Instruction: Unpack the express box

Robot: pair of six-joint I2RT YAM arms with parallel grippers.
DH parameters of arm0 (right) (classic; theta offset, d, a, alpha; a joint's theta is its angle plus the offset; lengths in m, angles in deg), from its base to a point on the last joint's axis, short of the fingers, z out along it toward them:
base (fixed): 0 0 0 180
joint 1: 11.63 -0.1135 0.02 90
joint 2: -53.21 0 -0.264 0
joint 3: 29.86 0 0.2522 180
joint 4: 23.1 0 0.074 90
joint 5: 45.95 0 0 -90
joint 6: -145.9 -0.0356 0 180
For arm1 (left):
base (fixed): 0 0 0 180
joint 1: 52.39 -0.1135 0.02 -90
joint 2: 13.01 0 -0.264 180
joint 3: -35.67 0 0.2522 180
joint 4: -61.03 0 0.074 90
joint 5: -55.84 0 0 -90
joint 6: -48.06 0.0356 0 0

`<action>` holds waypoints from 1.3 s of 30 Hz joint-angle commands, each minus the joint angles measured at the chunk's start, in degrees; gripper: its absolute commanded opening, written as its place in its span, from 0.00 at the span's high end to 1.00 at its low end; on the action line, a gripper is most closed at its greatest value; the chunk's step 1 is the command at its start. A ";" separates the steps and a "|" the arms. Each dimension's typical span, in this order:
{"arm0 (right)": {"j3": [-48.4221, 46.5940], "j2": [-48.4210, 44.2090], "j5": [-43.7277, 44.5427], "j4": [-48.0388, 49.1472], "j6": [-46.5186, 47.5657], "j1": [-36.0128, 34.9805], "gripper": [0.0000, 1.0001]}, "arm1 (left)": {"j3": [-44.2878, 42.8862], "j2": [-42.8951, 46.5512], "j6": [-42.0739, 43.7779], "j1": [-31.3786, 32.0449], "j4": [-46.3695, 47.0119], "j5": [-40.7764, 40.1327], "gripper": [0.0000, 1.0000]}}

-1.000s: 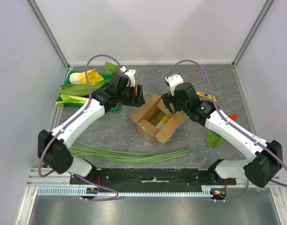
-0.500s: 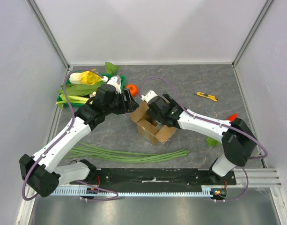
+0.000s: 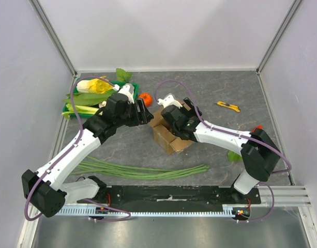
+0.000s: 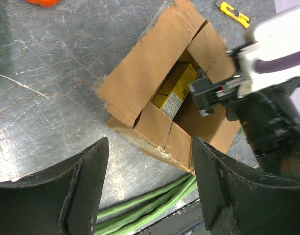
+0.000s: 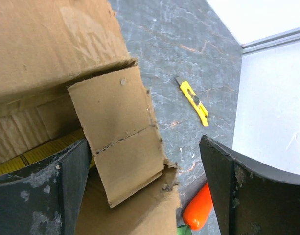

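The express box point(image 3: 170, 140) is a small brown cardboard box standing open mid-table. Its flaps are spread in the left wrist view point(image 4: 150, 63), and a slim yellow carton point(image 4: 175, 90) lies inside. My right gripper point(image 3: 172, 120) is open and reaches down into the box's right side, with one small flap point(image 5: 115, 112) between its fingers; it holds nothing point(image 5: 145, 191). The carton's edge point(image 5: 32, 152) shows by its left finger. My left gripper point(image 3: 147, 114) is open and empty, just left of the box and above the table point(image 4: 150, 196).
A green tray point(image 3: 131, 86) of leafy vegetables stands at the back left, an orange tomato point(image 3: 145, 96) beside it. Long green beans point(image 3: 142, 170) lie in front of the box. A yellow utility knife point(image 3: 228, 106), an orange-red vegetable point(image 5: 201, 208) and a green leaf point(image 3: 235, 154) lie to the right.
My right gripper has dipped into the box's right side. The left arm has drawn back to the left. The box's flaps are still spread open.
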 commanded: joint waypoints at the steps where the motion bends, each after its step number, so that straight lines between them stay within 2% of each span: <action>1: -2.09 -7.38 3.50 1.25 -1.31 0.08 0.04 | -0.99 -0.47 1.03 -0.10 2.41 -0.22 0.25; 7: -3.32 -8.63 5.08 -0.07 -2.71 1.04 0.08 | -1.87 -3.10 1.56 -0.10 2.94 1.36 0.25; 12: -6.30 -7.49 0.42 -4.63 -9.57 5.25 0.24 | -2.31 -4.86 1.47 -0.36 3.20 3.02 0.25; 15: -7.01 -6.61 -1.77 -5.95 -11.51 7.45 0.30 | -2.40 -6.01 1.47 -0.45 3.29 4.08 0.25; 28: -7.62 -2.30 -7.04 -9.56 -15.81 12.12 0.25 | -3.19 -8.73 2.35 -0.89 3.20 6.19 0.25; 32: -9.90 -0.20 -7.93 -13.95 -18.54 13.43 0.27 | -3.54 -9.26 2.53 -1.06 3.02 6.37 0.25; 39: -12.63 -1.86 -11.88 -13.78 -17.66 13.96 0.37 | -4.51 -10.22 3.05 -1.33 2.59 6.81 0.25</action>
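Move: The right hand's open fingers stand around the box's far-right short flap, its middle about 3 cm ahead, 1 cm left and 1 cm below. From that hand the long left flap is about 9 cm left and level fore and aft, the yellow carton inside 5 cm left, 4 cm back and 10 cm down, the cutter 17 cm right, 5 cm ahead on the table. The left hand has the long flap 5 cm ahead, 8 cm right, 9 cm below, and the short flap 9 cm ahead, 18 cm right. Up quickly by some 6.5 cm goes the right hand from around the short flap, then right and a little forward over the box's far-right end while sinking about 5 cm again, turning roughly 15 degrees clockwise, its left side rising as much, and its fingers partly closing. The left hand, fingers still open, sinks about 4 cm and edges right towards the box's left corner. ##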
